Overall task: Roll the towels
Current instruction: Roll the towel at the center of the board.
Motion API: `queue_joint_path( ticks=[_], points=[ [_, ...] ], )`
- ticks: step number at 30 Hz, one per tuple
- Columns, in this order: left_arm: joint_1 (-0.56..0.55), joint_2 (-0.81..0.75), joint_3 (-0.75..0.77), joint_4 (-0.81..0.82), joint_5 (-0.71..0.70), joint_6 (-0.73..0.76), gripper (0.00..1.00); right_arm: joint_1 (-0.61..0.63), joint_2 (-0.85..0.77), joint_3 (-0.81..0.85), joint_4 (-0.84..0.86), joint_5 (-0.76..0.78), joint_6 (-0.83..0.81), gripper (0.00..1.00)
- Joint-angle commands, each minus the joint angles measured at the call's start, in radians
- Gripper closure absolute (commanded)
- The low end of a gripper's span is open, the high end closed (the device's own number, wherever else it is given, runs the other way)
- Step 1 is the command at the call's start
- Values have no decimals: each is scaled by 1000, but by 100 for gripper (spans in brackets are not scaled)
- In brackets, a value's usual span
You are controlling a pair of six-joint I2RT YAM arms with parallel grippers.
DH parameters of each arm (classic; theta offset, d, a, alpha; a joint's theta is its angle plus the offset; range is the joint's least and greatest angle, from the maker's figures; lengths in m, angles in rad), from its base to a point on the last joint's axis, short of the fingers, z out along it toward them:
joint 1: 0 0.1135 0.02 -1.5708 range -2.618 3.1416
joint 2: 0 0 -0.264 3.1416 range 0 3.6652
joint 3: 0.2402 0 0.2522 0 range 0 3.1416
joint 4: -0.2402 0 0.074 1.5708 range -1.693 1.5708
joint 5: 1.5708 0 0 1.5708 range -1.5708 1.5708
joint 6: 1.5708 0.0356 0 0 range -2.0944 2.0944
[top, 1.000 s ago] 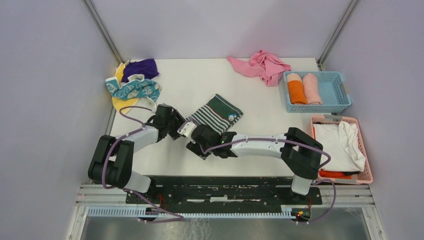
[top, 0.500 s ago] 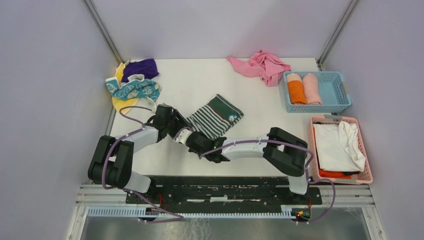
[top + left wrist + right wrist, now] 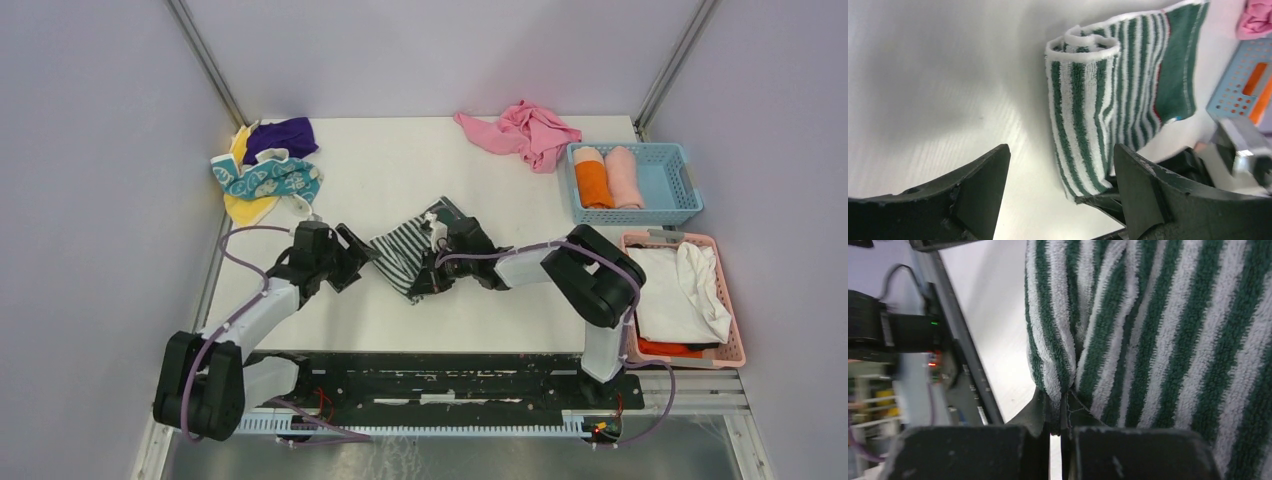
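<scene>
The green-and-white striped towel (image 3: 400,250) lies mid-table, its near part rolled over into a loose tube. In the left wrist view the towel (image 3: 1098,100) shows a curled end at the top. My left gripper (image 3: 360,252) stands open just left of it, and the left gripper (image 3: 1060,150) has only the table and the towel's lower corner between its fingers. My right gripper (image 3: 425,272) is shut on the towel's edge; in its own view the right gripper (image 3: 1060,412) pinches a fold of the towel (image 3: 1158,340). Teal (image 3: 268,180), yellow (image 3: 245,208) and purple (image 3: 283,135) towels are heaped at the far left.
A pink cloth (image 3: 525,130) lies at the back. The blue basket (image 3: 682,152) at the right holds rolled orange and pink towels. Below it the pink basket (image 3: 722,248) holds white fabric. The table's left edge runs close to the towel heap.
My right gripper closed on the striped towel's near edge. My left gripper rose and opened wider.
</scene>
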Motion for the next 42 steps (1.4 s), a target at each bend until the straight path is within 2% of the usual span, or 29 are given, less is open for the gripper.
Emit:
queue_joint_path(
  ticks=[1,3,6,9,11,16,22,28,33,36,38,42],
  points=[
    [5,-75,-38,51,92,-78,17,-46,83,-119,503,-268,464,100],
    [5,-80,-54,81,104,-95,16,-71,135,-167,684,-284,602,99],
    [5,-53,-45,116,119,-103,16,-97,207,-214,849,-278,750,99],
    [4,0,-27,151,136,-112,16,-109,261,-244,924,-272,826,100],
    [4,42,-12,184,148,-120,16,-112,272,-264,908,-263,830,100],
    [3,171,43,246,154,-118,17,-118,246,-282,717,-239,747,99],
    [-6,317,90,311,161,-121,22,-128,253,-283,639,-238,721,100],
    [-21,429,125,257,109,-90,32,-132,214,-277,527,-229,658,99],
    [-25,476,130,164,47,-38,43,-132,108,-258,283,-186,513,98],
    [-31,493,131,131,34,-18,54,-129,24,-226,119,-142,398,93],
    [-35,495,138,101,34,-6,64,-121,-38,-201,-19,-93,317,84],
    [-54,474,157,29,21,22,76,-61,-188,-115,-309,79,113,71]
  ],
)
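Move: The striped towel's rolled far end lies about 5 cm ahead of the open left hand, 2 cm to its right and 4 cm lower; the green band on the flat part is some 12 cm ahead and 19 cm right. The right hand already grips the roll's near end, with the far end about 11 cm ahead and 8 cm left, level with it; the green band is 19 cm ahead and 9 cm right. Left reaches some 8 cm right, forward and down, pinching the roll's far end; right twists, drags rightward, then loosens. ##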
